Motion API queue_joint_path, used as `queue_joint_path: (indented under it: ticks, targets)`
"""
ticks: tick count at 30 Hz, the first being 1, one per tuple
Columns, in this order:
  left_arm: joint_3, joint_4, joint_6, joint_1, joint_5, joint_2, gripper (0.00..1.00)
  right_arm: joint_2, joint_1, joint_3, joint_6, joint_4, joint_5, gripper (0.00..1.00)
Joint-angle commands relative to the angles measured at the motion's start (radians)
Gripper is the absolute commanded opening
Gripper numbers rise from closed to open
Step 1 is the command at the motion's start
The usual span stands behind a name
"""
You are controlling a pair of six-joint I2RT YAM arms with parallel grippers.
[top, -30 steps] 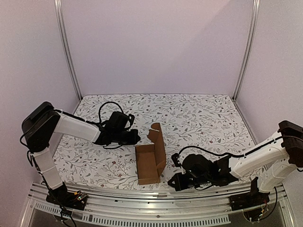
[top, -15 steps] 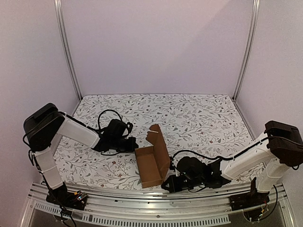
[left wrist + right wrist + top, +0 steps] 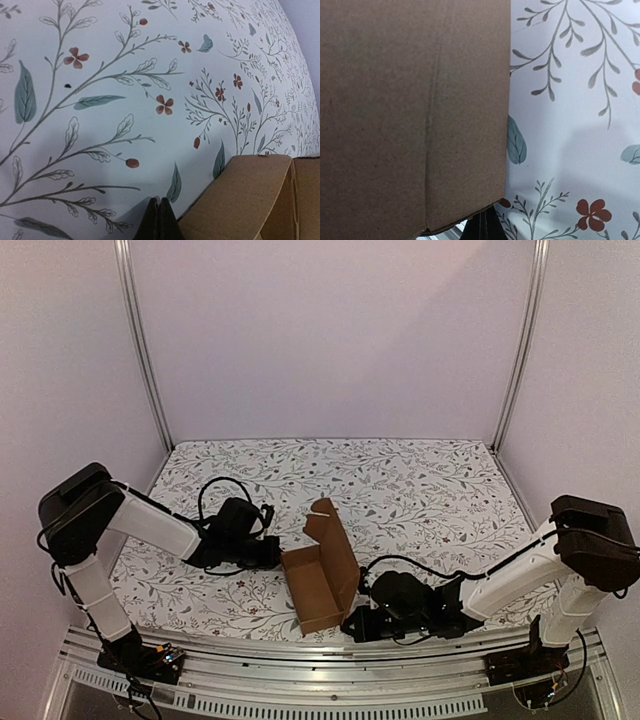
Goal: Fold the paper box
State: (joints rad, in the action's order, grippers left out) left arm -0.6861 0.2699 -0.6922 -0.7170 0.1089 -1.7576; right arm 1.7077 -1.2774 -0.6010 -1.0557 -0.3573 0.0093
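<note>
The paper box (image 3: 320, 578) is a plain brown cardboard carton, partly formed, lying open-topped near the table's front middle with its lid flap standing up on the right side. My left gripper (image 3: 274, 556) lies low on the cloth just left of the box, shut and empty; in the left wrist view its fingertips (image 3: 160, 212) rest together beside the box's corner (image 3: 250, 195). My right gripper (image 3: 350, 624) is shut and empty at the box's near right corner; in the right wrist view the box wall (image 3: 415, 115) fills the left, over the fingertips (image 3: 482, 227).
A floral-patterned cloth (image 3: 430, 490) covers the table. White enclosure walls with metal posts (image 3: 142, 350) stand at the back and sides. A metal rail (image 3: 320, 680) runs along the near edge, close in front of the right gripper.
The left gripper has moved down and toward the box's left side. The right gripper has slid left to the box's near right corner. The box has shifted and turned slightly.
</note>
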Motion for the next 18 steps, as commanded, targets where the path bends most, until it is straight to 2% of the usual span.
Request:
queue_joint_path:
  ticks: [1, 11, 18]
  targets:
    - [0.021, 0.003, 0.006, 0.011, 0.025, 0.030, 0.00, 0.022, 0.020, -0.005, -0.017, -0.002, 0.079, 0.00]
    - [0.075, 0.016, -0.006, 0.010, 0.044, 0.063, 0.00, 0.007, 0.076, 0.019, -0.030, -0.002, 0.170, 0.00]
    - [0.128, 0.052, -0.046, -0.013, 0.056, 0.068, 0.00, 0.008, 0.168, 0.015, 0.026, 0.007, 0.176, 0.00]
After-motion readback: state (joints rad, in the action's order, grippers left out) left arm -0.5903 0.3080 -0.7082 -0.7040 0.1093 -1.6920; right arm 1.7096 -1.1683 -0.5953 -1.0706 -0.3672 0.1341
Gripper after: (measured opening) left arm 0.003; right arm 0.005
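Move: The open paper box's middle lies about 11 cm ahead of the right hand and 7 cm to its left, roughly 1 cm higher; its near right corner is right by the fingertips, 2 cm ahead and 1 cm left. The raised lid stands some 13 cm ahead and 4 cm left, about 7 cm up. From the left hand the box's middle is about 7 cm back and 7 cm to the right, its far left corner only 1 cm right. Forward and somewhat to its right, gathering speed, the right hand sweeps about 6 cm low over the table, shut fingertips pushing the near right end of the box along, the hand turning some 10 degrees clockwise. The left hand, also shut and low at the far left corner, eases about 2 cm left and slightly back. ##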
